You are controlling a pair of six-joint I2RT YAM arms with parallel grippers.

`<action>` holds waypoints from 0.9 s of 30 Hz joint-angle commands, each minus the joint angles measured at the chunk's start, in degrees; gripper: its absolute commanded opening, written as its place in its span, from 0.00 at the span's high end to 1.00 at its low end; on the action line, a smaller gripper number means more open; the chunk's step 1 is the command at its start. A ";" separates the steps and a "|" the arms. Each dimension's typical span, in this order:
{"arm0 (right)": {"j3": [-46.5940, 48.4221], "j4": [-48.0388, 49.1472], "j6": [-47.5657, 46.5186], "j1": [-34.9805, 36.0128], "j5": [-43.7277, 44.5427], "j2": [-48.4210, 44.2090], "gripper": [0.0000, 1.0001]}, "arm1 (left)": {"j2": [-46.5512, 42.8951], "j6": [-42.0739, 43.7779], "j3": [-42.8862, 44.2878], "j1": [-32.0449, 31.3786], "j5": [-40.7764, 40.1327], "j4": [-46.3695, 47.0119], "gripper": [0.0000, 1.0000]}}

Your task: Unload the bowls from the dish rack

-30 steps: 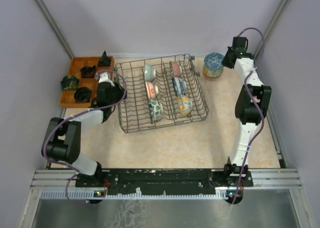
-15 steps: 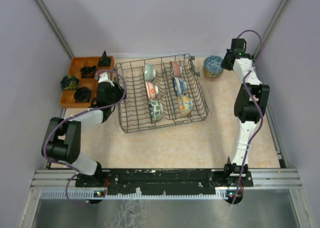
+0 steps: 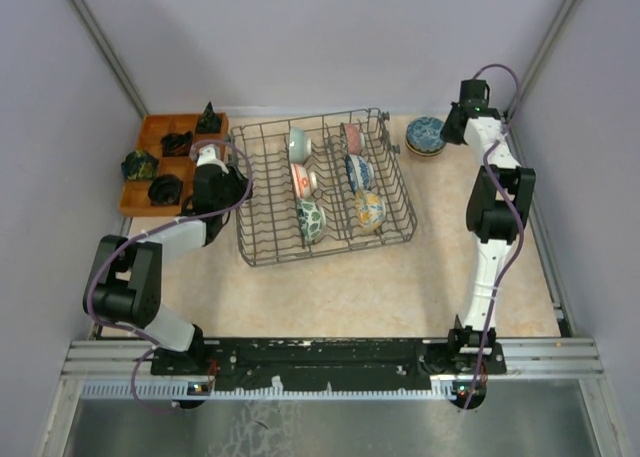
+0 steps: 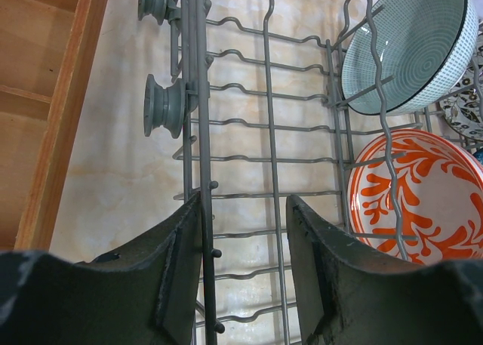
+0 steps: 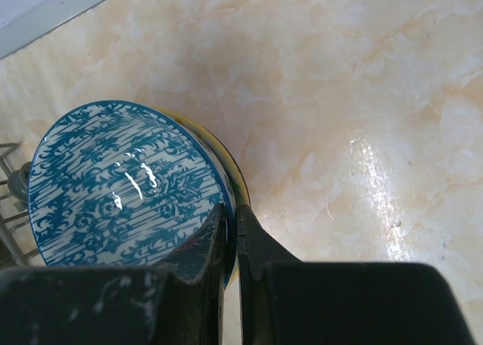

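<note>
The dish rack [image 3: 243, 222] is a dark wire basket in mid-table holding several bowls on edge, among them a pale green one [image 3: 297, 143], a red-and-white one [image 3: 303, 180] and a yellow one [image 3: 369, 210]. My left gripper [image 3: 228, 167] is at the rack's left rim. In the left wrist view the gripper [image 4: 245, 201] is open, astride the rim wire [image 4: 204, 133], with the pale green bowl [image 4: 411, 47] and red-and-white bowl [image 4: 430, 194] to the right. My right gripper [image 5: 232, 213] is shut on the rim of a blue-and-white bowl [image 5: 124, 183], which sits in a yellow-rimmed bowl [image 5: 240, 180] at the back right [image 3: 425, 135].
An orange compartmented tray [image 3: 150, 132] with dark objects lies left of the rack, just behind my left arm. Walls close in the table at the back and sides. Bare tabletop [image 3: 360, 292] lies between the rack and the arm bases.
The blue-and-white bowl in my right gripper has come down lower onto the bowl beneath it, and the right wrist has come down with it. The left arm has stayed put.
</note>
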 commanded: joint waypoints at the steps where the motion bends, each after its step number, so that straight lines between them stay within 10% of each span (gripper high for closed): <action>1: 4.27 1.86 0.03 0.51 0.02 -0.81 1.00 | 0.59 -1.24 1.96 -1.22 5.47 2.70 0.48; 27: -0.49 2.34 -0.68 1.31 2.47 -5.91 0.68 | 0.59 -1.46 2.14 -1.24 5.15 2.62 0.49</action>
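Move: The right hand still pinches the blue bowl by its right rim; the bowl stack it goes onto has its middle about 5 cm left, 1 cm ahead and 5 cm below. In the rack, the pink bowl lies some 23 cm left and level fore-and-aft, the blue-and-white bowl 21 cm left and 9 cm back, both about 4 cm lower. From the left hand the stack lies roughly 43 cm right and 11 cm ahead, some 5 cm lower. The right hand stays over the stack, opens its fingers about a quarter, releasing the rim, and rises 1 cm. ##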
